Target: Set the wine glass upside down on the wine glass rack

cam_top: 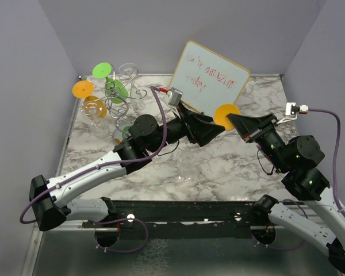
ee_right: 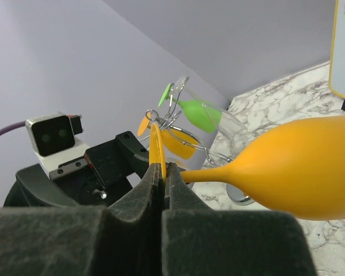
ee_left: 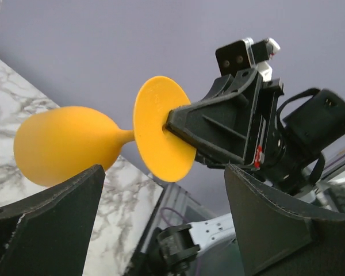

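An orange wine glass hangs upside down in the air. My right gripper [cam_top: 234, 119] [ee_right: 163, 168] is shut on the rim of its round foot [cam_top: 225, 114] [ee_right: 155, 144], and its bowl [ee_right: 302, 172] points away from it. My left gripper [cam_top: 217, 130] [ee_left: 164, 172] is open, with its fingers spread just beside the glass's foot [ee_left: 160, 129], not touching it. The silver wire wine glass rack [cam_top: 119, 95] [ee_right: 173, 122] stands at the far left and holds green and orange glasses upside down.
A whiteboard [cam_top: 211, 77] with red writing leans on the back wall behind the grippers. A clear glass [cam_top: 186, 165] stands on the marble table near the left arm. Grey walls close in the left, back and right sides.
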Motion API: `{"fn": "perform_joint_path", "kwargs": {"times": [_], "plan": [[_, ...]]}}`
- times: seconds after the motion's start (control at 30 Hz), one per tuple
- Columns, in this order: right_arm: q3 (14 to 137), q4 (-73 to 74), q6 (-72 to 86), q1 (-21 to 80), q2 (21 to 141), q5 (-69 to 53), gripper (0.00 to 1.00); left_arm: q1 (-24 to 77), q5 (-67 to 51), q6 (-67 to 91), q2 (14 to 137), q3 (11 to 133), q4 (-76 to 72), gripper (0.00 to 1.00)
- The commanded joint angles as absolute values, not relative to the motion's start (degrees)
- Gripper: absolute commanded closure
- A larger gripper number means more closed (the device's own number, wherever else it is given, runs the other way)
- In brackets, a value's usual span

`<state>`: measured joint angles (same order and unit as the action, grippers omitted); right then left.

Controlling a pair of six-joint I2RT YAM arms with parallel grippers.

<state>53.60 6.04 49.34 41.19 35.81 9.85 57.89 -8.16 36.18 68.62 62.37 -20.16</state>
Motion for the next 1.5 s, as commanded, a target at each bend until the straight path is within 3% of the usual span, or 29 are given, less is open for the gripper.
{"fn": "perform_joint_path", "kwargs": {"times": [0.0,0.53,0.73,0.83,0.97,1.07,1.17,1.33,1.47], "plan": [[53.0,4.3,45.2,41.4,34.6,10.6,1.0,58.2,-3.0,51.0,69.1,66.5,-15.5,0.15],[51.8,3.1,43.4,41.4,33.8,6.2,1.0,58.2,-4.4,55.2,73.0,71.8,-9.7,0.68],[51.7,2.9,43.4,41.4,33.9,4.9,1.0,58.2,-5.4,54.6,73.4,72.5,-9.0,0.74],[50.7,1.6,43.5,41.4,33.2,4.6,0.99,58.2,-5.8,54.4,73.5,72.6,-8.9,0.81],[50.2,0.8,43.5,41.4,32.6,4.4,1.0,58.2,-6.2,53.7,73.4,73.2,-9.0,0.99],[50.7,0.9,42.7,41.4,32.5,4.0,0.99,58.2,-5.8,52.4,73.1,73.5,-8.7,1.0],[51.5,2.2,42.0,41.4,32.3,5.0,0.88,58.1,-5.3,51.1,72.8,74.0,-8.4,1.0],[52.0,3.3,41.1,41.4,31.0,7.4,0.58,56.8,-7.3,49.1,73.3,76.5,-7.7,1.0],[51.9,3.1,41.0,41.4,30.0,8.6,0.5,51.9,-13.7,52.1,74.9,77.8,-8.0,1.0]]}}
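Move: The orange wine glass hangs upside down, the edge of its foot in the right fingers. From the open left fingers, the foot's middle lies about 3 cm ahead, 4 cm right and 1 cm up, with the bowl some 9 cm below the left hand under it. A clear glass stands roughly 8 cm to the left hand's left, level with it fore and aft and 30 cm below. From the right hand the foot's middle is about 2 cm ahead and 2 cm left, level. Bring the left gripper some 2 cm right and slightly forward over the near edge of the foot, bobbing up and back down while it rolls about 20 degrees, and shut it on the foot. Then lift the left hand 2 to 3 cm; meanwhile ease the right hand back about 1.5 cm, and open its fingers to release the foot only once the left ones have nearly shut. ##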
